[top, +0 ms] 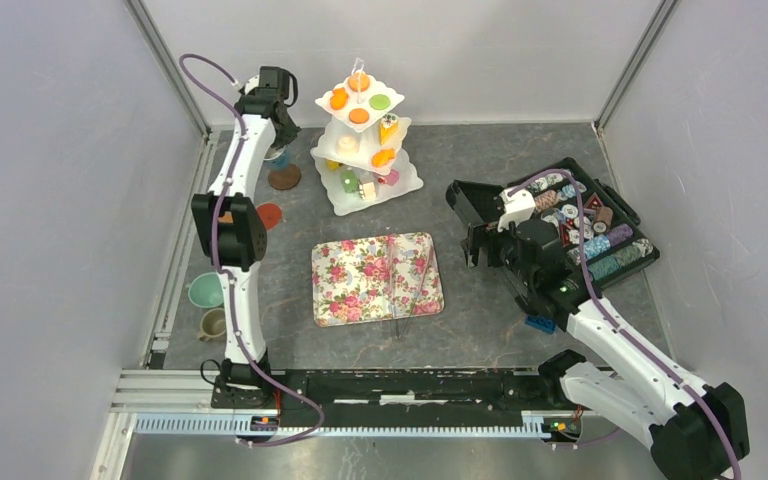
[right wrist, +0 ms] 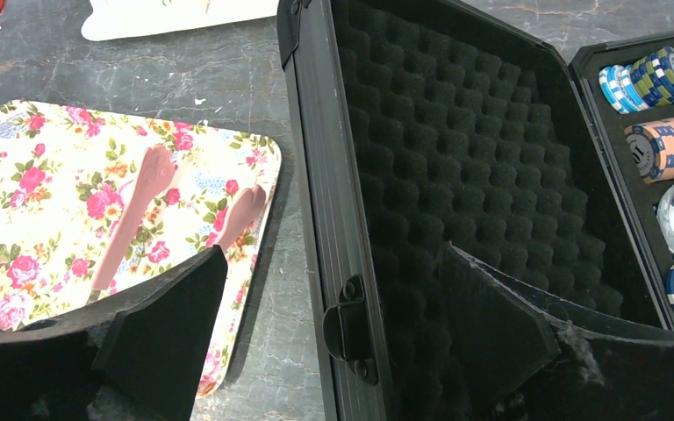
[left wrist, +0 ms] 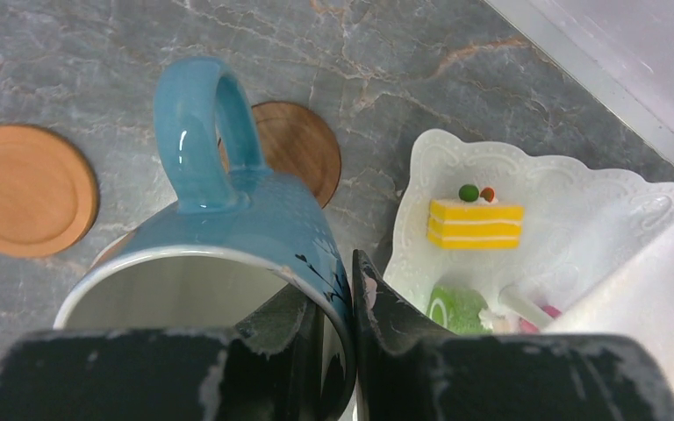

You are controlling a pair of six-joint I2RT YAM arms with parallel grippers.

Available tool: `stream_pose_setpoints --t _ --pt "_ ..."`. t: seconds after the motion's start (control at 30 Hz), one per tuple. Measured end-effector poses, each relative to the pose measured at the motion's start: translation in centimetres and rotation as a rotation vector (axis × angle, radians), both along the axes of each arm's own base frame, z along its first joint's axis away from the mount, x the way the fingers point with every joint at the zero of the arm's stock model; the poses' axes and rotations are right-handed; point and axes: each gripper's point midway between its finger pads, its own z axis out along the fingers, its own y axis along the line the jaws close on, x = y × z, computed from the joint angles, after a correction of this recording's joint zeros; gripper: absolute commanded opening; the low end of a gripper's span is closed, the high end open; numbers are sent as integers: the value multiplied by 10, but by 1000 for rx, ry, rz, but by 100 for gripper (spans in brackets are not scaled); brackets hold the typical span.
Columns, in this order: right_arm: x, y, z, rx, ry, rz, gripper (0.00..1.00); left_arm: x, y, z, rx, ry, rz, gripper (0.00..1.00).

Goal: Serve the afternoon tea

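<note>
My left gripper [left wrist: 351, 298] is shut on the rim of a teal cup [left wrist: 228, 228], one finger inside and one outside, with the handle pointing away. The cup hangs over a brown saucer [left wrist: 303, 149]; an orange saucer [left wrist: 26, 189] lies to its left. From above, the left gripper [top: 278, 150] is at the back left beside the white tiered stand [top: 365, 130], which holds orange, green and yellow cakes. A yellow cake [left wrist: 475, 221] and a green cake [left wrist: 456, 307] sit on its bottom plate. My right gripper [right wrist: 333, 324] stands open over the black case's lid edge, holding nothing.
A floral tray [top: 350, 280] with pink tongs [top: 410, 275] lies mid-table. A pale green cup [top: 205, 290] and a tan cup [top: 212, 323] stand by the left rail. The open black case [top: 580, 225] of discs is at the right, with a blue brick [top: 539, 323] near it.
</note>
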Motion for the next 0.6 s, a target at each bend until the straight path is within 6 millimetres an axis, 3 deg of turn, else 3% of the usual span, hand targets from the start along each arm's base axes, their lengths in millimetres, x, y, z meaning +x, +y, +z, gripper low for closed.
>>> stream_pose_setpoints --t 0.27,0.6 --pt "0 -5 1 -8 -5 -22 98 18 2 -40 33 52 -52 8" --pt "-3 -13 -1 -30 5 -50 98 28 3 -57 40 52 -61 14"
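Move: The left hand holds the blue mug by its rim. The brown coaster lies about 16 cm below this hand, some 3 cm to its left and roughly level with it in reach. From the hand, the red coaster is about 10 cm back and 6 cm left, and the orange coaster 9 cm back and 16 cm left. The cake stand's bottom plate is some 20 cm right and about level in reach. From the idle right hand, the brown coaster lies about 23 cm ahead and 47 cm left. Downward first and fairly fast, then easing off, the left hand lowers the blue mug about 5.5 cm towards the brown coaster, carrying it some 3 cm farther forward on the way. The fingers keep their pinch on the rim, and the wrist turns only about 5 degrees. ##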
